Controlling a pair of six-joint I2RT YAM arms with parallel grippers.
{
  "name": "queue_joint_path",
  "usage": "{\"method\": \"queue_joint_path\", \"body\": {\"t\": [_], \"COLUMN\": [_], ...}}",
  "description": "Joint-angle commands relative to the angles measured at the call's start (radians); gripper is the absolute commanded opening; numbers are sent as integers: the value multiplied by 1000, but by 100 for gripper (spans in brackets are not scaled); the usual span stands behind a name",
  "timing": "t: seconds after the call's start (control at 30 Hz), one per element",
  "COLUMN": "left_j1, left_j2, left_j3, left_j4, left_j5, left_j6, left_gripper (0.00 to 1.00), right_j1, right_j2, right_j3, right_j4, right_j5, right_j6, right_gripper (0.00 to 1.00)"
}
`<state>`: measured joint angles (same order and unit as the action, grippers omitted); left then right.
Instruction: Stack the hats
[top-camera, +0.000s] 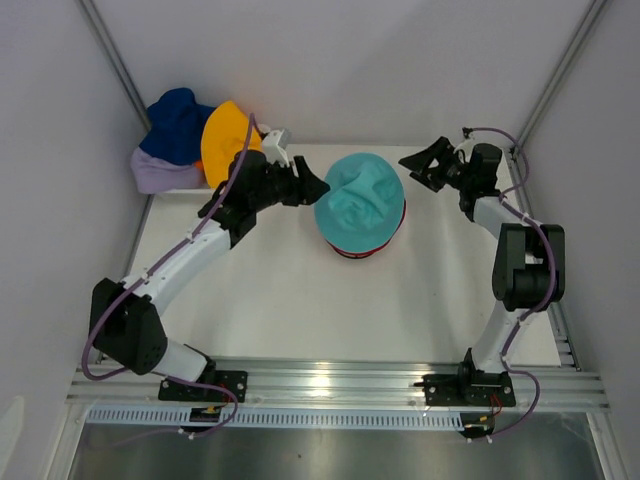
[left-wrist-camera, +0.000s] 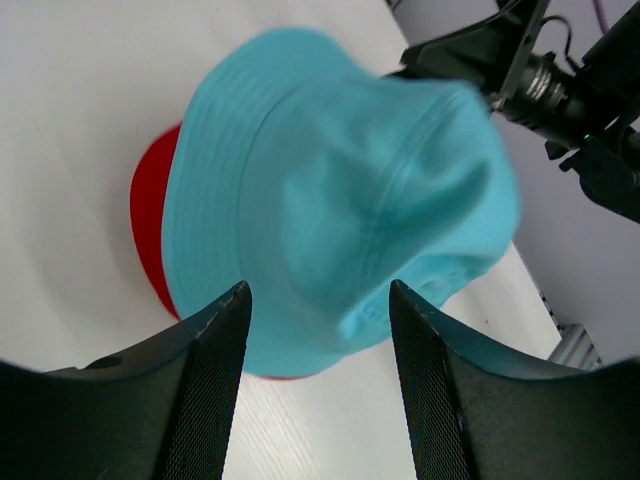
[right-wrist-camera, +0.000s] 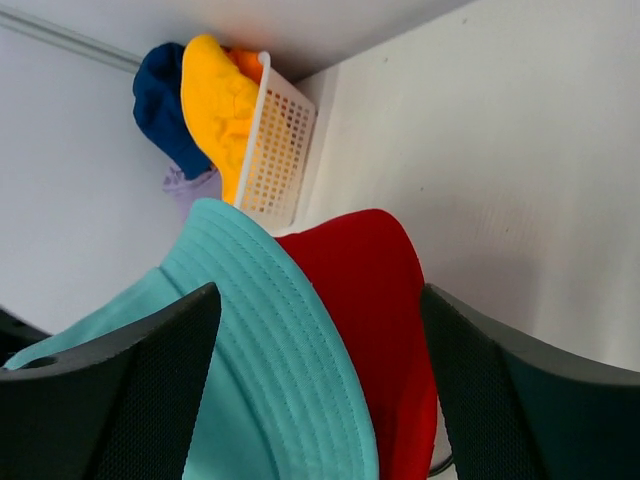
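Note:
A teal hat (top-camera: 360, 203) sits crumpled on top of a red hat (top-camera: 356, 251) in the middle of the table. My left gripper (top-camera: 318, 188) is open just left of the teal hat, and nothing lies between its fingers. In the left wrist view the teal hat (left-wrist-camera: 330, 190) lies just beyond that gripper (left-wrist-camera: 318, 300), with the red hat (left-wrist-camera: 150, 220) showing beneath it. My right gripper (top-camera: 422, 166) is open to the right of the stack, apart from it. The right wrist view frames the teal brim (right-wrist-camera: 270, 350) and the red hat (right-wrist-camera: 375, 300) between that gripper's (right-wrist-camera: 320, 292) fingers.
A white lattice basket (right-wrist-camera: 275, 150) stands in the back left corner. It holds a yellow hat (top-camera: 228, 140), a navy hat (top-camera: 178, 122), a lavender hat (top-camera: 158, 172) and an orange hat (right-wrist-camera: 245, 62). Walls close in on the left, back and right.

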<state>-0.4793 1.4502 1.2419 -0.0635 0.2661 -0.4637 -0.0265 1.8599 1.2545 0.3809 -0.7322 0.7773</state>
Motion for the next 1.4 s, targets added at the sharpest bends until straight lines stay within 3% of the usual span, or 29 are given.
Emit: {"method": "queue_joint_path", "body": {"t": [0.0, 0.23, 0.5, 0.63, 0.67, 0.7, 0.73, 0.77, 1.1, 1.37], "left_j1": [48, 74, 102, 123, 128, 134, 136, 137, 151, 154], "left_j2": [-39, -5, 50, 73, 81, 85, 96, 104, 243, 315], "left_j3": [-111, -116, -95, -79, -78, -78, -75, -73, -61, -64], "left_j4": [123, 120, 148, 157, 169, 178, 186, 194, 346, 494], "left_j5": [97, 113, 139, 136, 136, 140, 143, 150, 191, 229], "left_j6": [-148, -164, -201, -216, -220, -230, -233, -237, -332, -406], "left_gripper": [61, 62, 62, 63, 63, 63, 63, 63, 65, 66], "right_j1": [23, 66, 71, 69, 69, 69, 69, 69, 60, 57], "right_j2": [34, 77, 87, 82, 82, 84, 85, 85, 47, 33], "right_j3": [60, 48, -4, -7, -7, -7, -7, -7, -33, -18], "right_j4": [104, 138, 168, 144, 130, 127, 119, 93, -43, -97], "right_j5": [-59, -102, -125, -113, -107, -104, -99, -89, 97, 83], "right_j6": [23, 27, 36, 24, 22, 20, 22, 23, 5, -21], "right_gripper": [84, 83, 62, 32, 21, 16, 3, 0, 0, 0]}}
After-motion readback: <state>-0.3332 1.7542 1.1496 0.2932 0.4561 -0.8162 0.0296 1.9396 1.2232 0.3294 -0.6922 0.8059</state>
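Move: The turquoise hat, crown folded in, lies about 11 cm left of the open right hand, some 6 cm back and 6 cm lower; from the open left hand it is roughly 10 cm to the right, 5 cm ahead and 13 cm below. The red hat sits right under it, 4 cm lower. The yellow hat in the basket lies about 22 cm left of the left hand, 24 cm farther out and 16 cm below. The turquoise hat's right brim is met by the right hand, which slides about 5 cm left with fingers open, shuts them to pinch the brim's edge, then sinks some 4 cm while easing 2 cm back to its right. From the hat's other side the left hand dips, then goes forward and further down to the left brim, nearly 10 cm lower in all, its fingers tipping downward and staying open around the edge. ##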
